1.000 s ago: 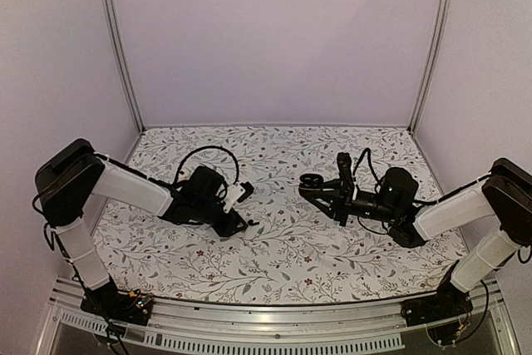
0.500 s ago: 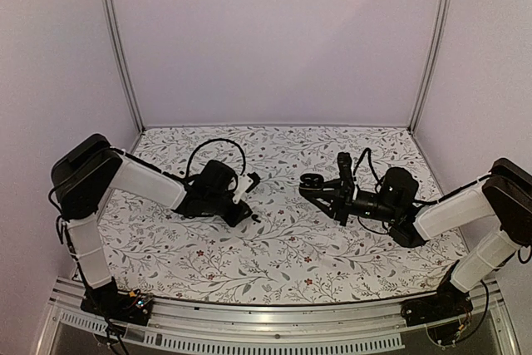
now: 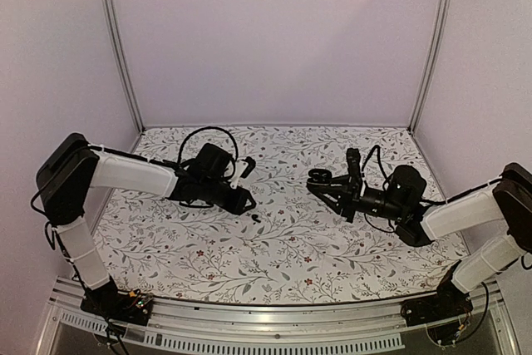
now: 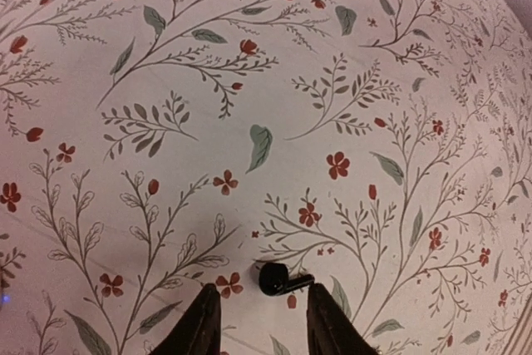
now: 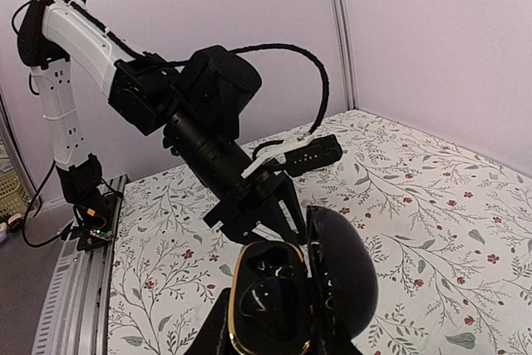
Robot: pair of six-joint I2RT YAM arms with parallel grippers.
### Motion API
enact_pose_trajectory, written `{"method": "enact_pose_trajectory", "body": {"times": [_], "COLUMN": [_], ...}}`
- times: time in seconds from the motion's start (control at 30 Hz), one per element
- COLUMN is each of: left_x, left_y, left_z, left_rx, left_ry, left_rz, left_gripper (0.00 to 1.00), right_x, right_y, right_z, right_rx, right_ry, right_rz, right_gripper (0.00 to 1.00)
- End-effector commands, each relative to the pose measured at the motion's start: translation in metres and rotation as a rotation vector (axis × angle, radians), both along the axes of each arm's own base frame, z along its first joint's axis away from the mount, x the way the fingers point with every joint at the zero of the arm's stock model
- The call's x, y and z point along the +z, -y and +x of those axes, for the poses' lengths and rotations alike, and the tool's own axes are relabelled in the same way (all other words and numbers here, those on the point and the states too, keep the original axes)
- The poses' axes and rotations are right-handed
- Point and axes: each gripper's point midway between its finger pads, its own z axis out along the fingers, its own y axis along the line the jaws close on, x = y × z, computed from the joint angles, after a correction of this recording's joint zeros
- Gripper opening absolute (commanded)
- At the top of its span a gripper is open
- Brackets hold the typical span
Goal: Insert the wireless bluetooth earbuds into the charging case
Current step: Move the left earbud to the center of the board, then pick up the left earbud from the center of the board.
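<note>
A single black earbud [image 4: 283,278] lies on the floral tabletop, its stem pointing right. My left gripper [image 4: 262,309] hovers just behind it, open, nothing between its fingers [image 4: 204,326]; the stem tip almost meets the right finger. From above, the earbud [image 3: 255,218] is a dark speck just past the left gripper [image 3: 246,202]. My right gripper [image 3: 331,190] is shut on the charging case [image 5: 274,297], held above the table with its gold-rimmed wells facing the camera and its lid [image 5: 345,272] swung open to the right. What sits in the wells I cannot tell.
The left arm [image 5: 208,114] fills the middle of the right wrist view, its gripper just behind the case. White walls and metal corner posts [image 3: 116,47] enclose the floral table [image 3: 274,263]. An aluminium rail [image 3: 266,326] runs along the near edge.
The left gripper narrowed, then rose and moved toward the back; the earbud now lies uncovered on the table in front of it. The right arm shifted slightly right with the case.
</note>
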Motion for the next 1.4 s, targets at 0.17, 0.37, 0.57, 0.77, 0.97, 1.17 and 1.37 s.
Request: {"method": "enact_pose_trajectory", "body": {"times": [0.17, 0.37, 0.57, 0.77, 0.97, 1.17, 1.37], "left_x": [-0.004, -0.016, -0.029, -0.032, -0.043, -0.048, -0.05], "left_y": [0.013, 0.015, 0.017, 0.029, 0.039, 0.044, 0.031], "left_z": [-0.036, -0.032, -0.028, -0.026, -0.021, -0.015, -0.017], "left_rx": [0.022, 0.055, 0.068, 0.034, 0.001, -0.019, -0.046], "left_ry": [-0.199, -0.223, -0.235, -0.235, -0.237, -0.215, -0.193], "left_rz": [-0.078, -0.056, -0.018, -0.014, 0.012, 0.065, 0.218], "left_gripper": [0.39, 0.38, 0.38, 0.37, 0.34, 0.33, 0.32], "right_x": [0.004, 0.005, 0.005, 0.003, 0.002, 0.002, 0.001], "right_y": [0.007, 0.009, 0.01, 0.01, 0.01, 0.012, 0.012], "right_z": [0.001, 0.001, 0.0, 0.001, 0.0, 0.0, 0.0], "right_rx": [-0.022, -0.027, -0.031, -0.032, -0.033, -0.035, -0.038], "right_ry": [0.01, 0.013, 0.013, 0.013, 0.015, 0.016, 0.016], "right_rz": [0.007, 0.008, 0.006, 0.004, 0.001, -0.001, -0.004], "right_gripper": [0.0, 0.0, 0.0, 0.0, 0.0, 0.0, 0.0]}}
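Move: The left earbud lies on the board about 2 cm back and 3 cm to the right of the left hand, some 4 cm below it. The charging case, held up in the right gripper, is roughly 22 cm to the right of the left hand, 6 cm back and 15 cm higher. From the right hand, the earbud is about 20 cm to the left, 5 cm ahead and 19 cm below. Back about 3 cm first, after a small rise, the left hand then sinks some 4 cm to just above the board beside the earbud while its fingers tip down about 10 degrees. Staying low, it sweeps roughly 3.5 cm right and a little forward, bringing the part-open fingertips around the earbud and nudging it along without closing. ##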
